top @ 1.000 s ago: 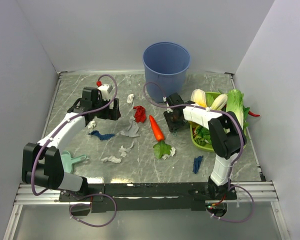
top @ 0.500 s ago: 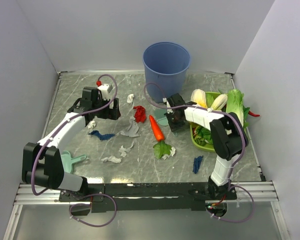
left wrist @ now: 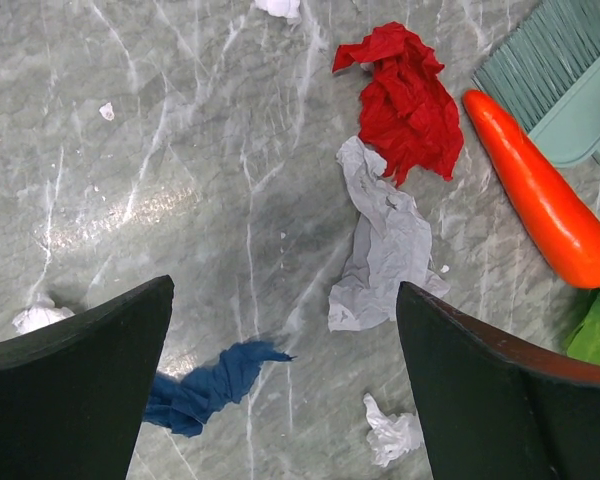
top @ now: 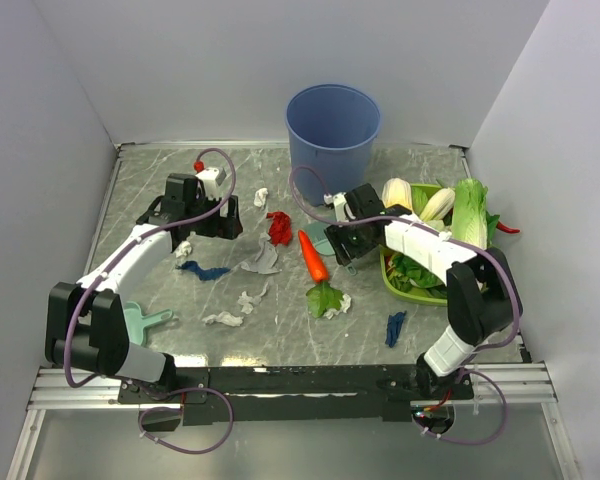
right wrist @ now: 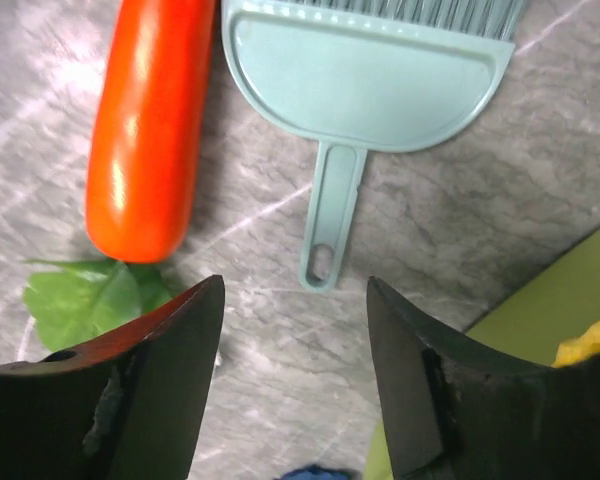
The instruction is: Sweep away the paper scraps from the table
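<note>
Several paper scraps lie on the table (top: 435, 165): a red one (top: 279, 227), a grey one (top: 262, 260), a dark blue one (top: 204, 270), white bits (top: 223, 319) and another blue one (top: 394, 328). My left gripper (top: 223, 225) hangs open above them; its wrist view shows the red scrap (left wrist: 405, 100), the grey scrap (left wrist: 385, 245) and the blue scrap (left wrist: 205, 385) between and beyond its fingers. My right gripper (top: 340, 248) is open, holding nothing. The teal brush (right wrist: 370, 75) lies flat on the table, with its handle end (right wrist: 320, 262) just past the tips of the right gripper (right wrist: 295, 285).
An orange carrot (top: 313, 257) with green leaves (top: 325, 298) lies just left of the brush (top: 325, 240). A blue bin (top: 333, 128) stands at the back. A green tray (top: 395, 285) of vegetables sits at the right. The teal dustpan (top: 140, 322) lies at the near left.
The teal brush has come into view on the table beside the carrot. The right gripper's jaws have opened, and the right arm's elbow has swung out to the right. The left arm is unchanged.
</note>
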### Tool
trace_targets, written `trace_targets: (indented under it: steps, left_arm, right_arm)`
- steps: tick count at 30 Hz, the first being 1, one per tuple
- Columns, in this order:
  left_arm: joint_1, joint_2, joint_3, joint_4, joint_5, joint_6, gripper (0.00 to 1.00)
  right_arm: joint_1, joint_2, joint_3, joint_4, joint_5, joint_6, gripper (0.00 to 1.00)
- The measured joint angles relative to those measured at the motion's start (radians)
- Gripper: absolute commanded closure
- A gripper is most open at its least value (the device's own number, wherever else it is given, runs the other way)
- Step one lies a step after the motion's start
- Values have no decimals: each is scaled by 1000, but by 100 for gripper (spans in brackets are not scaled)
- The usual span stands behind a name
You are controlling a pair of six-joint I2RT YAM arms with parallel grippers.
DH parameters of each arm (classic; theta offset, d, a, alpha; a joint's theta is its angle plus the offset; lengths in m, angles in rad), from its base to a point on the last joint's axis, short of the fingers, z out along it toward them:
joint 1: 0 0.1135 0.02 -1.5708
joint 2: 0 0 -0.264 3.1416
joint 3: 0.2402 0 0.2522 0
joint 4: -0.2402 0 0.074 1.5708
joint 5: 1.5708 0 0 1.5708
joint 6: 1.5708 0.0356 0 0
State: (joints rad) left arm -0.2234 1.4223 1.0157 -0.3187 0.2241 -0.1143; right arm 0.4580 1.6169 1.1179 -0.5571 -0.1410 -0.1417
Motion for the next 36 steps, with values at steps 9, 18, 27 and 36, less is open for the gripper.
trace_targets:
  steps: [9, 18, 27, 36]
  left_arm:
    - [0, 0, 0, 7, 8, -1, 2]
    - [0, 0, 0, 14, 6, 4, 2]
    - [0, 0, 0, 15, 3, 25, 1]
    - [0, 0, 0, 14, -12, 97, 3]
  right_arm:
    - [-2, 73, -9, 12, -11, -16, 41]
    - [-13, 164, -5, 4, -19, -36, 52]
    - [-19, 174, -4, 8, -22, -39, 60]
    - [-30, 189, 24, -8, -19, -46, 100]
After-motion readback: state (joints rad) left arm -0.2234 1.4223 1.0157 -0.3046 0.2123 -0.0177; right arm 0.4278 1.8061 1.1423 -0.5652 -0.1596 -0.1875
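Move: The end of the brush handle lies about 6 cm below the right hand, level with it fore and aft and some 1 cm to its right; the brush head is about 6 cm ahead and 4 cm to the left. The carrot's middle lies some 6 cm left and 2 cm ahead, with the red scrap about 12 cm left and 9 cm ahead. The vegetable basket's middle is roughly 17 cm right, 4 cm ahead. From the left hand, the handle end lies some 22 cm right, 5 cm back and 13 cm below. The right fingers come to pinch the brush handle by its holed end, a touch that wasn't there before. The hand gets there by dropping about 6 cm almost straight down between carrot and basket, drifting a centimetre to the right and tipping some 10 degrees so the fingers point more steeply down; they narrow on the way and close at the bottom. ##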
